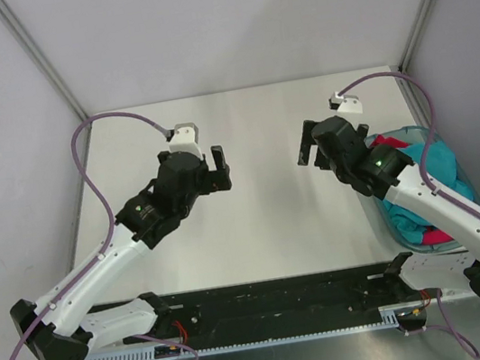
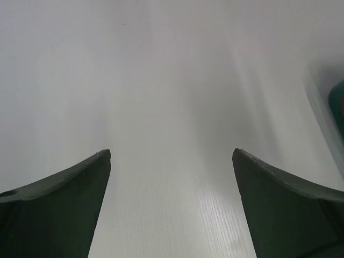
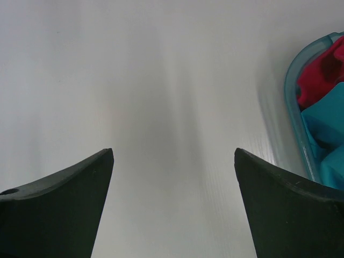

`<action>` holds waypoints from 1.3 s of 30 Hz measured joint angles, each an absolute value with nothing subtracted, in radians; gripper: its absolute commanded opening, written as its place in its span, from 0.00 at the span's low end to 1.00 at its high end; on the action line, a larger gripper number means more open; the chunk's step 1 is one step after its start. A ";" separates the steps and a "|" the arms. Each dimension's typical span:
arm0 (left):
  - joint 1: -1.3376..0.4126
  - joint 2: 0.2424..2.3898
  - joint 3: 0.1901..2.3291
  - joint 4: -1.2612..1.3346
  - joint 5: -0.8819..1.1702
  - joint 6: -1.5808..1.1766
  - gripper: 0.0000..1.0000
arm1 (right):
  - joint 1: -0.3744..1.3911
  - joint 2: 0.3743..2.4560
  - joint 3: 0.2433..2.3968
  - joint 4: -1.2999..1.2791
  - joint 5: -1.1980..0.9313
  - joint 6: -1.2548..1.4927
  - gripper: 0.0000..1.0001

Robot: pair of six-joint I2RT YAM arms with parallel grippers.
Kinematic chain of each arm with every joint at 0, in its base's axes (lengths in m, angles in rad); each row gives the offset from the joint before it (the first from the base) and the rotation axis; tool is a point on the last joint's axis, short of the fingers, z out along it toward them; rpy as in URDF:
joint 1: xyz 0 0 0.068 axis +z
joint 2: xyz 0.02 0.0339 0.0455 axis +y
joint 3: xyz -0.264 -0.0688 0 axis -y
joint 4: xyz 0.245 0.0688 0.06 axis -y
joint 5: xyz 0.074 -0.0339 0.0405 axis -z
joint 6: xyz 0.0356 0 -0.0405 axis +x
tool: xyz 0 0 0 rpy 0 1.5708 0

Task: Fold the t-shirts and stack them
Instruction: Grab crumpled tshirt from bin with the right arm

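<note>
A teal-blue t-shirt (image 1: 440, 157) and a magenta-red t-shirt (image 1: 389, 143) lie crumpled in a translucent teal basket (image 1: 398, 230) at the table's right edge. The right wrist view shows the magenta shirt (image 3: 321, 72) above the teal one (image 3: 329, 121), inside the basket rim (image 3: 293, 80). My right gripper (image 1: 305, 144) (image 3: 173, 152) is open and empty above the bare table, just left of the basket. My left gripper (image 1: 221, 167) (image 2: 172, 153) is open and empty above the table's middle left. The two grippers face each other.
The white table (image 1: 265, 222) is bounded by grey walls at the back and sides. A black rail (image 1: 278, 306) with the arm bases runs along the near edge. The basket's edge (image 2: 338, 102) shows at the far right of the left wrist view.
</note>
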State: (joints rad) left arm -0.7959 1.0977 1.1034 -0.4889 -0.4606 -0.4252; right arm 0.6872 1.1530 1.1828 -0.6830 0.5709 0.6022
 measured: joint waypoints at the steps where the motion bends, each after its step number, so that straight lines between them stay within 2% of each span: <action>1: -0.796 1.098 1.103 -0.492 -0.461 -0.425 0.99 | 0.687 1.153 1.183 -0.684 0.572 0.602 0.99; 12: -0.796 1.097 1.103 -0.506 -0.418 -0.389 0.99 | 0.625 1.153 1.183 -0.721 0.567 0.620 0.99; 17: -0.796 1.097 1.103 -0.513 -0.360 -0.381 0.99 | 0.481 1.145 1.181 -0.791 0.564 0.638 0.99; 26: -0.796 1.097 1.103 -0.519 -0.300 -0.382 0.99 | 0.009 1.032 1.100 -0.871 0.499 0.630 0.99; 30: -0.796 1.098 1.103 -0.520 -0.283 -0.382 0.99 | -0.157 1.044 1.069 -0.855 0.434 0.617 0.99; 39: -0.796 1.109 1.103 -0.519 -0.272 -0.382 1.00 | -0.213 1.196 1.026 -0.748 0.392 0.618 0.97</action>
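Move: The crumpled teal t-shirt in the bin lies some 26 cm to the right of the right hand, about 4 cm nearer the base and 17 cm below. The red cloth in the bin's far left corner is about 9 cm ahead of that hand, 19 cm right and 17 cm below; the bin's middle is some 6 cm back, 26 cm right and 20 cm below. From the left hand the teal t-shirt is roughly 63 cm right, 3 cm back and 18 cm below. The right hand, fingers wide open and empty, swings about 25 cm to the right from over the bare table, across the bin's left rim to above the teal t-shirt, turning some 45 degrees clockwise on the way and easing a few centimetres back. As the swing runs out it sinks more and more, about 9 cm in all, tipping its fingers more steeply down at the teal cloth, while the empty left hand drifts a couple of centimetres right and back and turns slightly clockwise. ##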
